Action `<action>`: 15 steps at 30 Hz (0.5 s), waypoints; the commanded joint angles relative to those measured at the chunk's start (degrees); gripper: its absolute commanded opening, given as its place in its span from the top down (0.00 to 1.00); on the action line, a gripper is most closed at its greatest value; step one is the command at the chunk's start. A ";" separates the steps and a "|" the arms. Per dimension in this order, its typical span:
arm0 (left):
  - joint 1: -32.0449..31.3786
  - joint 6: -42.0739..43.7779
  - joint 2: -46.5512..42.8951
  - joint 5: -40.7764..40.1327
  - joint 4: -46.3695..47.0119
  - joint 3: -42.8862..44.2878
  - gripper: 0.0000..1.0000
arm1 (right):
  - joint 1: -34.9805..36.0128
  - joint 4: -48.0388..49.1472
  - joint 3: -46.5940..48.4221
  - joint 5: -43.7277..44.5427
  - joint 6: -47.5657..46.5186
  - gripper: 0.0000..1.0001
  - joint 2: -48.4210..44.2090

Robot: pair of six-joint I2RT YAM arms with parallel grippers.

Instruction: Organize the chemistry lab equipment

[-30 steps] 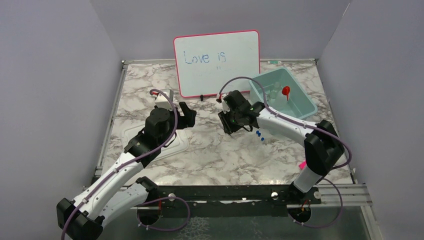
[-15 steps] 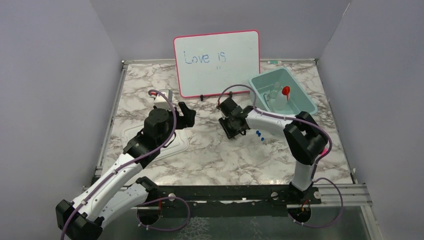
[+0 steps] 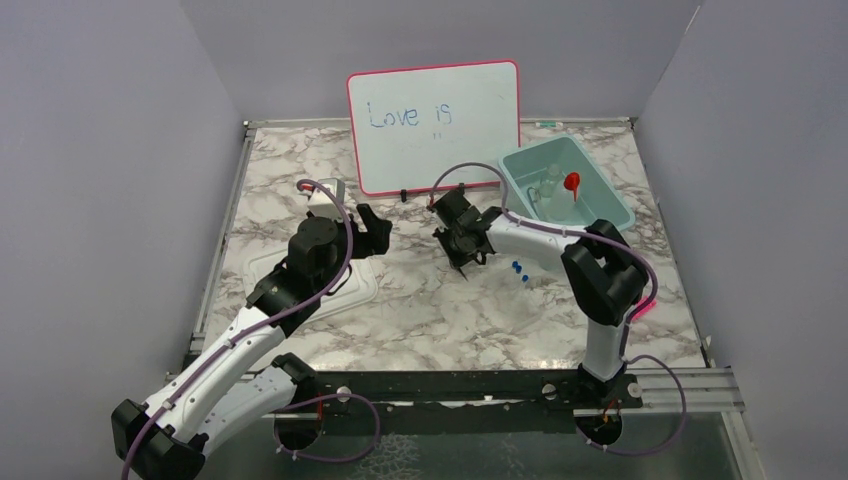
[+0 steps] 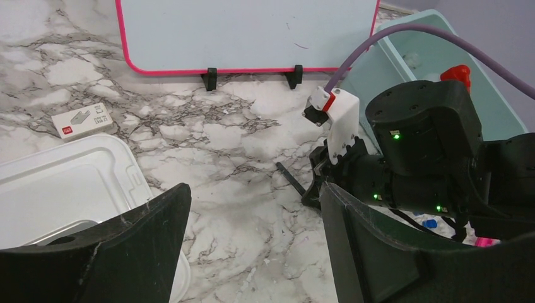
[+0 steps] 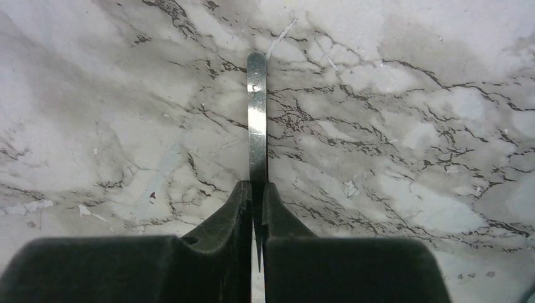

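My right gripper is shut on metal tweezers, which stick out forward just above the marble table. In the top view this gripper is at mid-table in front of the whiteboard. In the left wrist view the tweezers show as a thin dark strip. My left gripper is open and empty, its jaws wide apart over bare marble, facing the right gripper. A red funnel and a clear little beaker sit in the teal bin. The sticks and the brush are out of view.
The pink-framed whiteboard stands at the back. A white tray lid lies under the left arm. A small white box lies left of the board. Small blue pieces lie by the right forearm. Walls enclose the table.
My right gripper has moved down and turned, and its elbow has swung in toward the table's middle. The left arm has stayed still.
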 commanded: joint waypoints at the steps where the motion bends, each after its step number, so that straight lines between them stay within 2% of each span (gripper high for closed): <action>1: 0.44 0.26 -0.51 -1.01 -0.11 -0.58 0.22 | 0.47 1.30 1.75 1.48 -1.36 0.96 -6.25; 8: 0.46 0.35 -0.19 -1.01 -0.20 -0.51 0.22 | -1.09 -2.89 7.79 4.52 -4.22 0.95 -16.84; 15: 0.38 0.43 -0.20 -0.92 -0.24 -0.45 0.22 | -9.93 -7.25 13.91 5.83 -6.26 0.94 -21.90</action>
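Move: The right gripper already has the steel tweezers pinched down at the marble. From it, the teal box they belong in stands about 15 cm ahead and 25 cm to the right, its middle some 5 cm higher. The blue-capped tubes are roughly 14 cm to the right and about level with it; the whiteboard's lower edge is some 20 cm ahead and 5 cm left. From the idle left gripper, the box is about 18 cm ahead, 43 cm right and 17 cm below. Keep the right fingers shut on the tweezers and lift them straight off the table, gathering speed, to about 22 cm up. Let the rise bend forward by some 5 cm, and tilt the wrist around 30 degrees so the fingertips swing outward and a little left. Ease slightly right only at the very end. ##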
